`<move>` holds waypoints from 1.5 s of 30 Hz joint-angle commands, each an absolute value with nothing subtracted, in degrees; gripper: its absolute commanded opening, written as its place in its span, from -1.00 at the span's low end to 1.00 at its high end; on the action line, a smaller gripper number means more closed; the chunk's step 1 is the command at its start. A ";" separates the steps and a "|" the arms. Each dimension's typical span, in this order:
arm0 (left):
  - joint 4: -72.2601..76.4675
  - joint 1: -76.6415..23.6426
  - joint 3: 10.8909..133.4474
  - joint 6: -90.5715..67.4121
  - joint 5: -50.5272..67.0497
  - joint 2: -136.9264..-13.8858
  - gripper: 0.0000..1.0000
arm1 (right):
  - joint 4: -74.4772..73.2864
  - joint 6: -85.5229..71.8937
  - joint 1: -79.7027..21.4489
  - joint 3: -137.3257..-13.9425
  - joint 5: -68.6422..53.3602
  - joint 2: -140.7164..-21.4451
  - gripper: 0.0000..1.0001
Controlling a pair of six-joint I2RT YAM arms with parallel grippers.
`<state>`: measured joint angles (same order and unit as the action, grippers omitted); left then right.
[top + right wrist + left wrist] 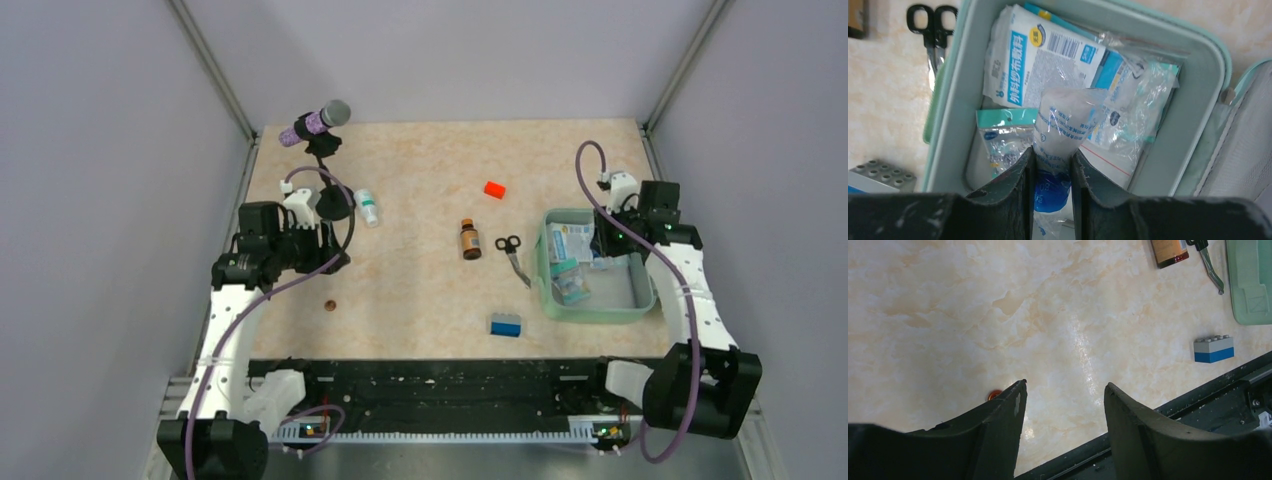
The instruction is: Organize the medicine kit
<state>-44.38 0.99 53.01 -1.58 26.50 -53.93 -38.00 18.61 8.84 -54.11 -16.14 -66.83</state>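
The medicine kit (600,314) is a pale mint-green case lying open at the right of the table, its lid (1248,150) folded out to the side. Several sealed packets fill its tray (1200,55). My right gripper (1053,152) hangs over the tray, shut on a clear plastic packet (1068,117) with blue print, which stands up between the fingers. From above, the right gripper (602,240) is over the kit's back half. My left gripper (1065,385) is open with nothing in it, well above bare table at the left (325,255).
Scissors (512,255) lie just left of the kit, with a brown bottle (470,240) beside them. An orange-red block (494,189), a blue and grey block (505,325), a white bottle (368,208) and a copper coin (994,394) lie scattered. A microphone stand (315,125) stands back left.
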 commanded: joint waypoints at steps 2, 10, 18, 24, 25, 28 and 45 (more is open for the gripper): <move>-41.74 1.23 52.92 -2.03 28.64 -52.46 0.25 | -37.40 25.26 12.46 -51.58 -16.28 -67.94 -0.54; -41.88 1.23 52.91 -1.84 28.48 -50.99 0.25 | -33.00 25.73 12.90 -48.52 -15.42 -73.04 -0.43; -41.92 1.19 53.00 -1.76 28.74 -51.12 0.25 | -31.12 25.05 12.92 -46.42 -15.72 -75.99 -0.41; -41.92 1.20 52.99 -1.85 28.65 -50.80 0.25 | -28.91 25.44 12.92 -44.19 -14.32 -77.60 -0.36; -41.92 1.19 53.00 -1.85 28.65 -50.83 0.25 | -28.84 25.45 12.92 -44.05 -14.11 -77.88 -0.33; -42.09 1.17 53.08 -1.85 28.69 -51.04 0.25 | -29.04 25.23 12.91 -44.32 -13.68 -77.71 -0.16; -41.13 1.17 52.19 -1.41 28.90 -50.57 0.27 | -36.63 20.05 3.49 -53.04 -24.20 -61.02 0.39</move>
<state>-43.64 0.99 52.75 -1.58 27.66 -51.88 -37.56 22.65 9.89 -52.25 -21.12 -61.73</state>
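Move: The blue-and-white bottle is already held by the right hand over the green box; its resting spot in the middle of the box floor is about 3 cm back, 2 cm right and 11 cm below. The clear zip bag lies 6 cm back and 4 cm left of the hand, the gauze packet 3 cm ahead and 4 cm left, the scissors outside the box 17 cm left and 1 cm back. From the left hand the spot is roughly 55 cm right, about 1 cm ahead and 16 cm down. The bottle is lowered into the box by the right hand, some 10 cm down and slightly back and right, towards the bare floor beside the zip bag, while the wrist tips down about 15 degrees. Near the floor the fingers open and let go; the hand then rises quickly clear of the box by about 12 cm, drifting a little forward and left and tipping back up. ##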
